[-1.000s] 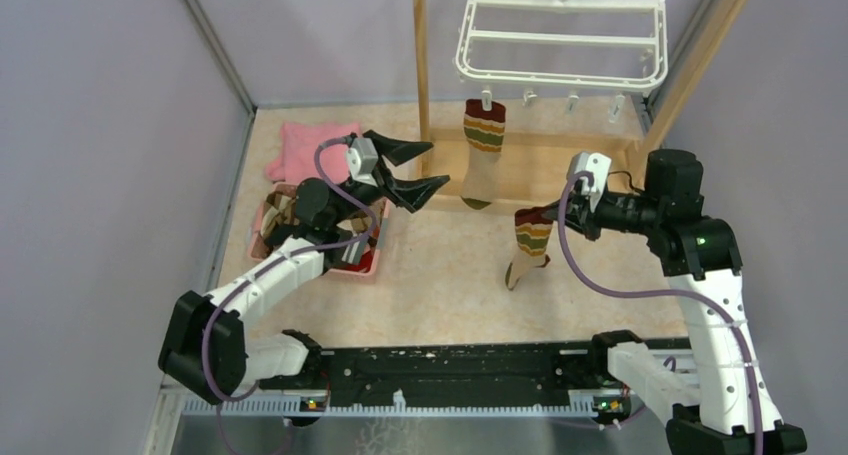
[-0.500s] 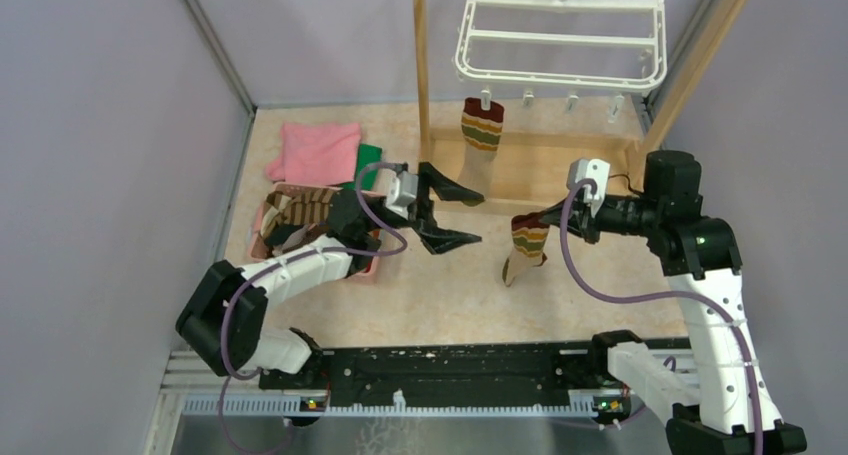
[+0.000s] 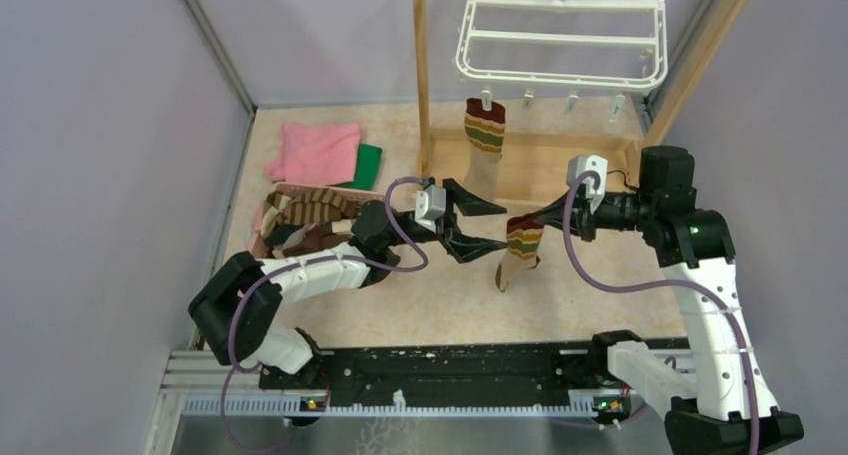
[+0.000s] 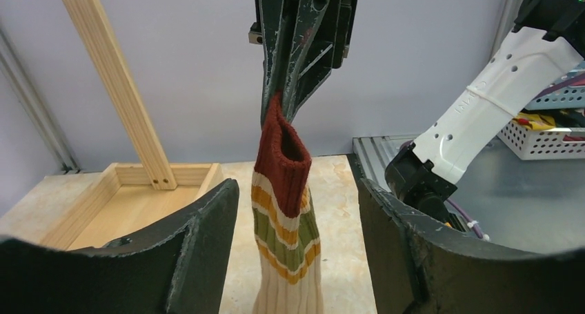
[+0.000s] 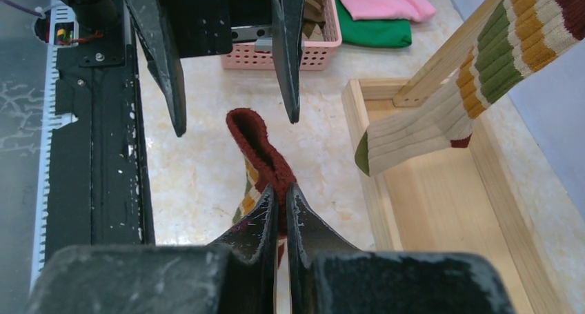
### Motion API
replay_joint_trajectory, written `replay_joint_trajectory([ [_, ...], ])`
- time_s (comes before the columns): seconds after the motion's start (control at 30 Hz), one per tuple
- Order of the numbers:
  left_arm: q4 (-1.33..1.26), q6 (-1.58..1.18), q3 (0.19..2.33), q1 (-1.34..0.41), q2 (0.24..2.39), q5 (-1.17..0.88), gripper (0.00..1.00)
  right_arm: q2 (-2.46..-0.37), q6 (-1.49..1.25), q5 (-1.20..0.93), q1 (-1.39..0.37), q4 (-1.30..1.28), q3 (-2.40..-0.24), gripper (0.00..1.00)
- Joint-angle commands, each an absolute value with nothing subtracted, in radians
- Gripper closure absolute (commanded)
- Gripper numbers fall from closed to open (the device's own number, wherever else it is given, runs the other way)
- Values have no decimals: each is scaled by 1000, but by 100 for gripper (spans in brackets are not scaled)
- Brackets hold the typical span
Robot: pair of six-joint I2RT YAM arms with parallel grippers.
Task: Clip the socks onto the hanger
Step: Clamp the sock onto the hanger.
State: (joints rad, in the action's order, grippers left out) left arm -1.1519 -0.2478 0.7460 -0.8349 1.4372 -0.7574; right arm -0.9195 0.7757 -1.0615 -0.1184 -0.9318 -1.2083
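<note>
A red, green and tan banded sock (image 3: 520,247) hangs by its dark red cuff from my right gripper (image 3: 532,219), which is shut on it above the floor. In the right wrist view the gripper (image 5: 281,190) pinches the cuff (image 5: 256,143). My left gripper (image 3: 503,225) is open, one finger on each side of the hanging sock (image 4: 286,210) without touching it. A second banded sock (image 3: 482,143) hangs clipped at the near left corner of the white hanger (image 3: 560,73). More striped socks (image 3: 312,207) lie in the pink basket.
The pink basket (image 3: 258,237) stands on the left, with a pink cloth (image 3: 318,150) and a green cloth (image 3: 368,165) behind it. A wooden post (image 3: 421,75) and base frame (image 3: 545,165) stand under the hanger. Bare clips (image 3: 572,103) dangle from its near edge.
My left arm swung right from above the basket to the hanging sock, and its jaws now straddle it a little narrower. The right gripper moved slightly left with the sock.
</note>
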Motion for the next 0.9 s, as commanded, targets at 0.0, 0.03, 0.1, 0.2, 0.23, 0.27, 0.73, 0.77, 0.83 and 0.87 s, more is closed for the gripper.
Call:
replay_joint_trajectory([
  [0.0,-1232,-232,744,-854,1469,-668,32,-919,754,-1130,-105,-882,-1201,100],
  [0.03,-1233,-234,751,-856,1475,-663,35,-918,752,-1130,-104,-879,-1200,100],
  [0.1,-1233,-239,764,-860,1489,-660,37,-919,749,-1130,-103,-878,-1201,100],
  [0.2,-1234,-249,785,-865,1508,-662,43,-919,740,-1135,-101,-870,-1196,100],
  [0.23,-1236,-253,790,-866,1513,-660,44,-919,737,-1137,-100,-869,-1195,100],
  [0.27,-1240,-257,793,-868,1518,-658,44,-919,736,-1139,-100,-867,-1193,100],
  [0.73,-1277,-293,803,-874,1543,-650,64,-922,739,-1144,-97,-870,-1180,100],
  [0.77,-1282,-295,802,-873,1545,-651,75,-922,739,-1146,-96,-871,-1181,100],
  [0.83,-1290,-295,799,-874,1543,-652,94,-924,741,-1149,-93,-874,-1179,100],
  [0.87,-1299,-292,791,-873,1540,-651,96,-925,743,-1150,-92,-877,-1180,100],
])
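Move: The free edge of the held sock's cuff is about 2 cm to the left hand's right, 1 cm ahead and 2 cm below its open fingers. From the right hand, which pinches the cuff's other side, that edge lies some 5 cm left, level ahead and in height. The hung sock is roughly 15 cm ahead of the left hand and 5 cm left, slightly higher; the wooden tray's middle is some 15 cm ahead, 11 cm right and 28 cm below. Easing rightward by about 2 cm, with nearly as much forward and down, the left hand brings its half-closing fingers around the free edge of the cuff. It then all but stops, and the fingers shut to pinch the edge from either side. The right hand stays put and keeps its own pinch on the cuff. ##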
